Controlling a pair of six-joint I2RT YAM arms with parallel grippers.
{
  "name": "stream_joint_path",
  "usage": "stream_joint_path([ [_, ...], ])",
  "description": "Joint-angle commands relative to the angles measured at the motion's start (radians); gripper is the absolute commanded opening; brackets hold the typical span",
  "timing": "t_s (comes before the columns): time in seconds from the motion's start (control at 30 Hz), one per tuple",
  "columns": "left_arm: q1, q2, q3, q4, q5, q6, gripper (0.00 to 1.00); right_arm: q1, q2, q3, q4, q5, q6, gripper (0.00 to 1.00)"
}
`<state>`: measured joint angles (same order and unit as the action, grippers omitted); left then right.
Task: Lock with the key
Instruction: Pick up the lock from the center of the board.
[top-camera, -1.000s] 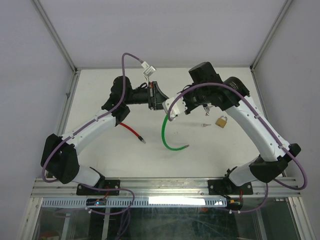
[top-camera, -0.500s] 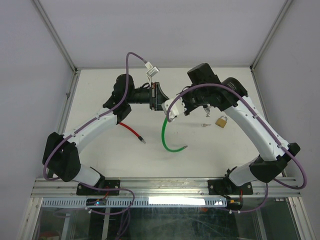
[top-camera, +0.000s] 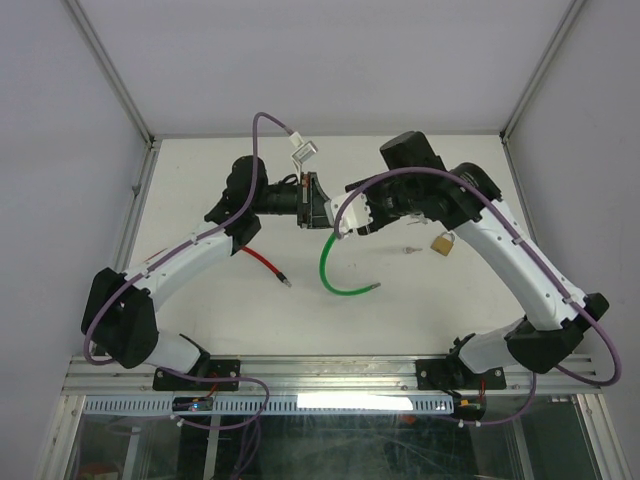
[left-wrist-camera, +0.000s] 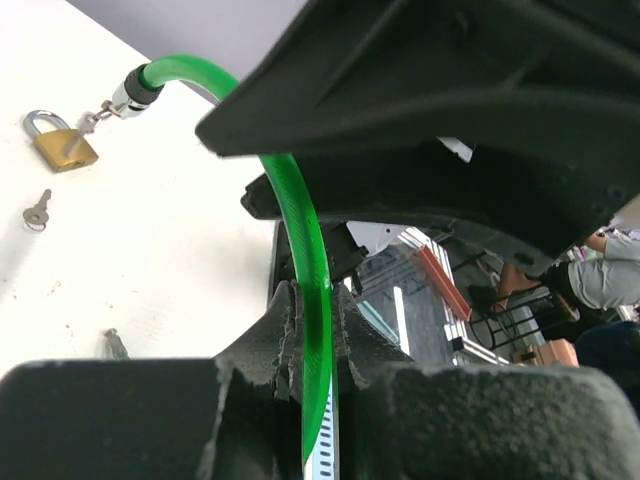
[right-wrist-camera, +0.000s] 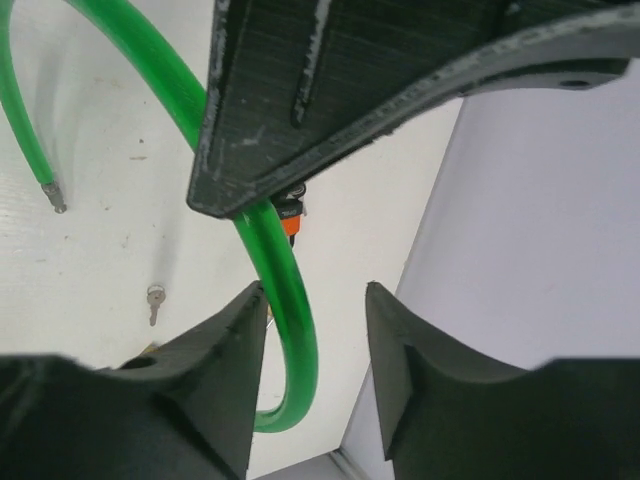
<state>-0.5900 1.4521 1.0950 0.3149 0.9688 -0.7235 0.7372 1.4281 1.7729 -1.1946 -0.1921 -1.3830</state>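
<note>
A brass padlock (top-camera: 441, 242) lies on the white table, with a small silver key (top-camera: 410, 250) loose just left of it. The left wrist view shows both too: padlock (left-wrist-camera: 60, 146) and key (left-wrist-camera: 37, 210). A green cable (top-camera: 328, 268) hangs between the two grippers and curves down above the table. My left gripper (top-camera: 320, 205) is shut on the green cable (left-wrist-camera: 312, 300), which is pinched between its jaws (left-wrist-camera: 315, 292). My right gripper (right-wrist-camera: 313, 300) stands open around the same cable (right-wrist-camera: 285, 290), which runs beside its left finger. The key (right-wrist-camera: 153, 300) shows small below it.
A red cable (top-camera: 262, 262) lies on the table under the left forearm. The green cable's metal tip (top-camera: 377, 287) hangs over the table's middle. Grey walls and a metal frame (top-camera: 140, 190) enclose the table on the left, back and right.
My right gripper has opened and let go of the green cable, while my left gripper has shut on it. The cable's free end has swung slightly right.
</note>
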Motion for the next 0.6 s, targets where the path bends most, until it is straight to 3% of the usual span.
stream_joint_path([
  [0.0, -0.004, -0.101, -0.040, 0.163, -0.015, 0.026, 0.00, -0.035, -0.103, -0.043, 0.145, -0.088, 0.149, 0.53],
  [0.17, 0.001, -0.142, -0.108, 0.263, -0.025, -0.011, 0.00, -0.213, -0.189, -0.132, 0.235, -0.288, 0.270, 0.63],
  [0.57, 0.006, -0.227, -0.193, 0.344, -0.044, -0.036, 0.00, -0.612, -0.278, -0.376, 0.405, -0.836, 0.445, 0.64],
])
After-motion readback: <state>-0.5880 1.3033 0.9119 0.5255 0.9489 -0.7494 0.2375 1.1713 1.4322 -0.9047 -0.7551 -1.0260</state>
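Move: From the opening right hand, the green hose's connector end is about 9 cm right and 2 cm ahead, near its height; the left hand, gripping the hose, has that end some 14 cm right and 4 cm ahead. From the right hand, some 25 cm down on the board, the orange lock is 5 cm ahead and 2 cm right, the loose key 15 cm right and 4 cm back, the brass lock 22 cm right and 3 cm back. Right hand opens wider, sweeping 7 cm right towards the hose's connector; left backs 3 cm and leftward, still pinching. ##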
